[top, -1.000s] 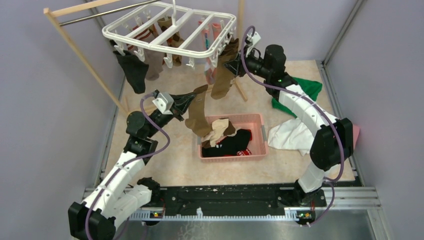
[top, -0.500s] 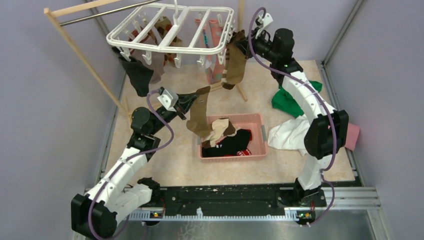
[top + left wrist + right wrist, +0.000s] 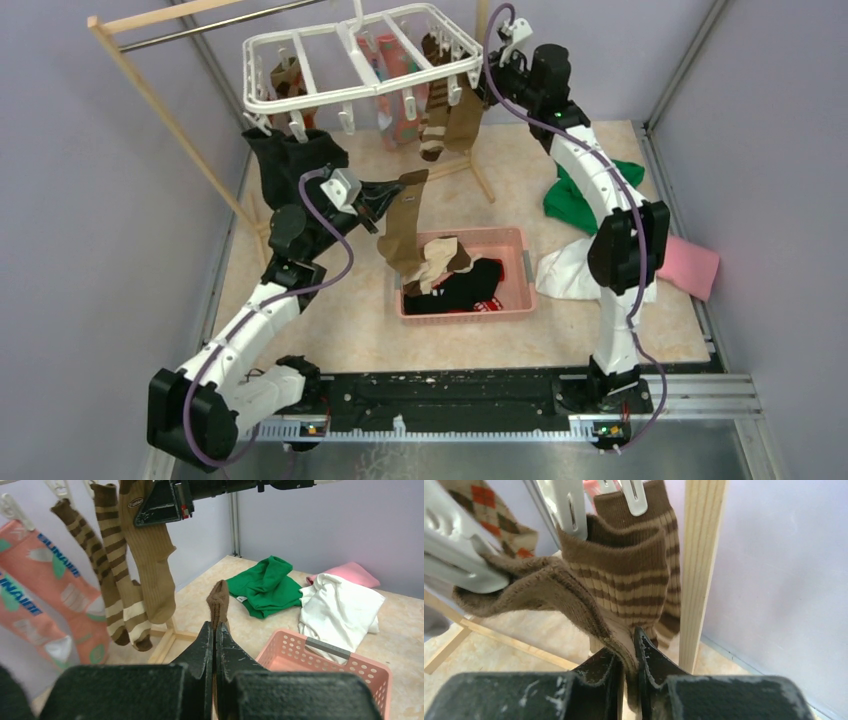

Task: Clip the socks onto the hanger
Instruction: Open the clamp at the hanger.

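The white hanger (image 3: 350, 60) hangs from the rod with several socks clipped to it, among them a black sock (image 3: 285, 165), pink-teal socks (image 3: 40, 580) and brown-cream striped socks (image 3: 112, 570). My right gripper (image 3: 482, 85) is shut on the cuff of a tan ribbed sock (image 3: 549, 585) hanging at the hanger's right edge, beside a white clip (image 3: 569, 505). My left gripper (image 3: 385, 200) is shut on a plain brown sock (image 3: 400, 228) that dangles over the basket; its end sticks up past the fingertips (image 3: 206, 635).
A pink basket (image 3: 470, 312) holds beige and black socks. Green (image 3: 265, 582), white (image 3: 340, 602) and pink (image 3: 350, 572) cloths lie to the right. The wooden rack's slanted leg (image 3: 170, 110) and its upright post (image 3: 701, 570) stand close to the hanger.
The hanger has swung right and turned. My right gripper moved at the same height and closed on the tan sock's cuff. My left gripper moved slightly right with its brown sock.
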Robot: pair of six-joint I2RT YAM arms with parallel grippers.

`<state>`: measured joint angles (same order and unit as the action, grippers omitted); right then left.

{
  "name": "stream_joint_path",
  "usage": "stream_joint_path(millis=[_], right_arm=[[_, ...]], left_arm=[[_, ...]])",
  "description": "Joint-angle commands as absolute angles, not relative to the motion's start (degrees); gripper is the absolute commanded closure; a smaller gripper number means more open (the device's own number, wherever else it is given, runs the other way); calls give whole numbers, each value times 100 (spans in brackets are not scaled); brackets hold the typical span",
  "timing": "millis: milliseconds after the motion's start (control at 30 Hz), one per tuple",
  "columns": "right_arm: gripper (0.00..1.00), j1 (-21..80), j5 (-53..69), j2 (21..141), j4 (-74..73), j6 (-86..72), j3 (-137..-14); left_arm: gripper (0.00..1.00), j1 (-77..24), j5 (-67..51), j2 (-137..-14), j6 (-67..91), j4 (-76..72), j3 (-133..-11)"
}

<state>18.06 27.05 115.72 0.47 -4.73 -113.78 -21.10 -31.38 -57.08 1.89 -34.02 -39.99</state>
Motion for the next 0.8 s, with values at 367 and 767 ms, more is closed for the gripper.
stream_joint_path(millis=[367, 767], right_arm=[[49, 1437, 3282, 11194, 748, -1341, -11273], [29, 914, 4657, 10119, 1040, -904, -10514]], left_arm=[[100, -2098, -3521, -6982, 802, -4835, -4703], [100, -2097, -4019, -7844, 787, -5209, -5269]])
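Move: The cuff of the plain brown sock is already between the right fingers; the clip it hangs from is about 4 cm above that hand, 3 cm left and 2 cm back. A striped sock hangs some 8 cm left and 4 cm ahead of the hand, its middle about 7 cm lower, and the wooden post stands about 7 cm straight ahead. From the left hand, which keeps the second brown sock, that clip lies roughly 23 cm ahead, 16 cm right and 5 cm higher. The plain brown sock's cuff is let go under its clip: the right fingers open wide almost in place, then the hand draws off about 6 cm to the right, ending slightly back and up, away from sock and hanger. Still pinching the other brown sock by its cuff, the left hand carries it some 5 cm forward and 4 cm right towards the hanger's right end. ##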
